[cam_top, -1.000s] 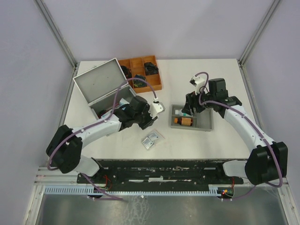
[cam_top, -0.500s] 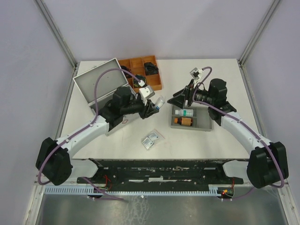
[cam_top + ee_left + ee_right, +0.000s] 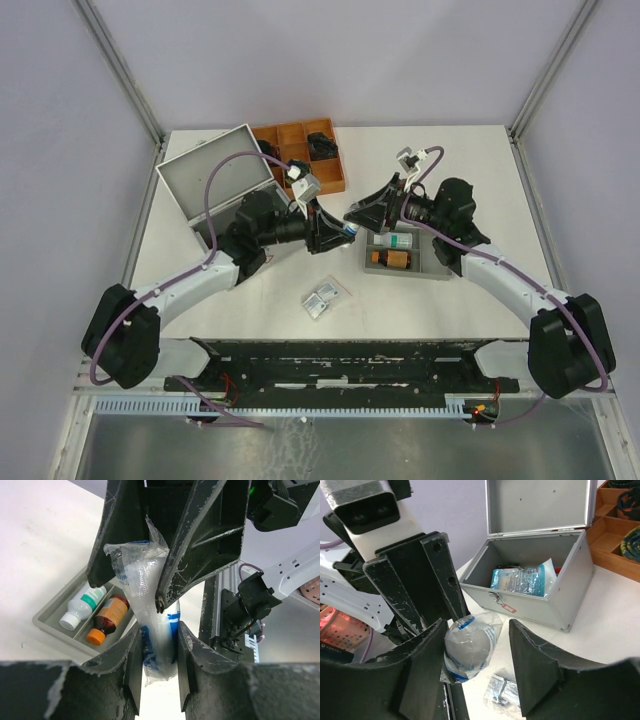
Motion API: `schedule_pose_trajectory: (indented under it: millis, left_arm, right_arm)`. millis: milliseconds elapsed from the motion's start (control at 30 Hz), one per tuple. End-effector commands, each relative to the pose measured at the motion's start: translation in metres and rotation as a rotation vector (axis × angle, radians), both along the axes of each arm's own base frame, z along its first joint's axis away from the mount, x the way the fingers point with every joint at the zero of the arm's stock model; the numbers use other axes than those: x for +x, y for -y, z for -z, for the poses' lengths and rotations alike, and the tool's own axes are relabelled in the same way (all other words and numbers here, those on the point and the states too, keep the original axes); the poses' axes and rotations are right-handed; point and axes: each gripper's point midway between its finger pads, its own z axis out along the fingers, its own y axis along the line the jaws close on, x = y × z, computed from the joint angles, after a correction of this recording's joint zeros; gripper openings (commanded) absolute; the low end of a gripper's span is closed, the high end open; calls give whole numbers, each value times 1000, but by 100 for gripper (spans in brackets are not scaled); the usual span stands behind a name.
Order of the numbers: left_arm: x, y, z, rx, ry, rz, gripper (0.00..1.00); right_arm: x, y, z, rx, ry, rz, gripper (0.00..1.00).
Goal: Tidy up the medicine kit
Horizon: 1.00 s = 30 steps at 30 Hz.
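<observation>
The medicine kit (image 3: 215,180) stands open at the back left, a silver box with its lid up. The right wrist view shows its front wall (image 3: 540,602) with a red mark and a blue-printed packet (image 3: 520,580) inside. My left gripper (image 3: 335,233) (image 3: 159,630) is shut on a clear plastic-wrapped bandage roll (image 3: 150,610) (image 3: 470,647) above mid-table. My right gripper (image 3: 357,216) (image 3: 476,627) is open around the roll's other end. One finger touches the wrap and a gap shows beside the other.
A shallow grey tray (image 3: 440,262) (image 3: 52,620) to the right holds a white bottle (image 3: 398,241) (image 3: 82,607) and a brown orange-capped bottle (image 3: 390,258) (image 3: 107,620). A wooden compartment tray (image 3: 300,155) sits behind the kit. Small foil packets (image 3: 322,298) (image 3: 502,692) lie on the table in front.
My left gripper carried the wrapped roll rightwards, away from the kit. My right gripper left the grey tray, swung left to meet it, and now straddles the roll with its jaws narrowing.
</observation>
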Motion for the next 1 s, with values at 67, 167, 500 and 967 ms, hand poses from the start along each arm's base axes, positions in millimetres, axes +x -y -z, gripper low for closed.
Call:
schedule_pose_trajectory:
  millis: [67,167,500,967]
  left_arm:
    - [-1,3,-21,-88,14,15,31]
    - [1,0,-22,-89,27,1,32]
    - [18,-25,7,61,64,-94,76]
    - [2,-63,97,535,214,-50,91]
  right_arm:
    - [-17,-12,-23,48,60,-112,48]
    - [-17,-11,-20,21,53,-115,39]
    - [-1,16,-15,-124,90,-19,28]
    - [26,180,67,-1010,-178,324,28]
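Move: The wrapped roll is still held by the left hand and reaches in between the right hand's open fingers; its middle is about 2 cm left of and 2 cm back from the right hand, level with it. From the right hand, some 19 cm below, the grey tray lies 10 cm right and 2 cm ahead, its white bottle 7 cm right, 4 cm ahead. From the left hand, the roll is 2 cm right, 1 cm ahead; the bag of strips lies 3 cm left, 5 cm back, 21 cm below. Easing about 1 cm back onto the wrapped roll, the right hand closes its fingers and pinches it; then the left fingers open wide and let go. The right hand carries the roll some 11 cm right and slightly forward over the grey tray, tipping its fingers down about 35 degrees, while the left sinks 8 cm and draws 5–6 cm left, fingers tilting down towards the bag of strips. ##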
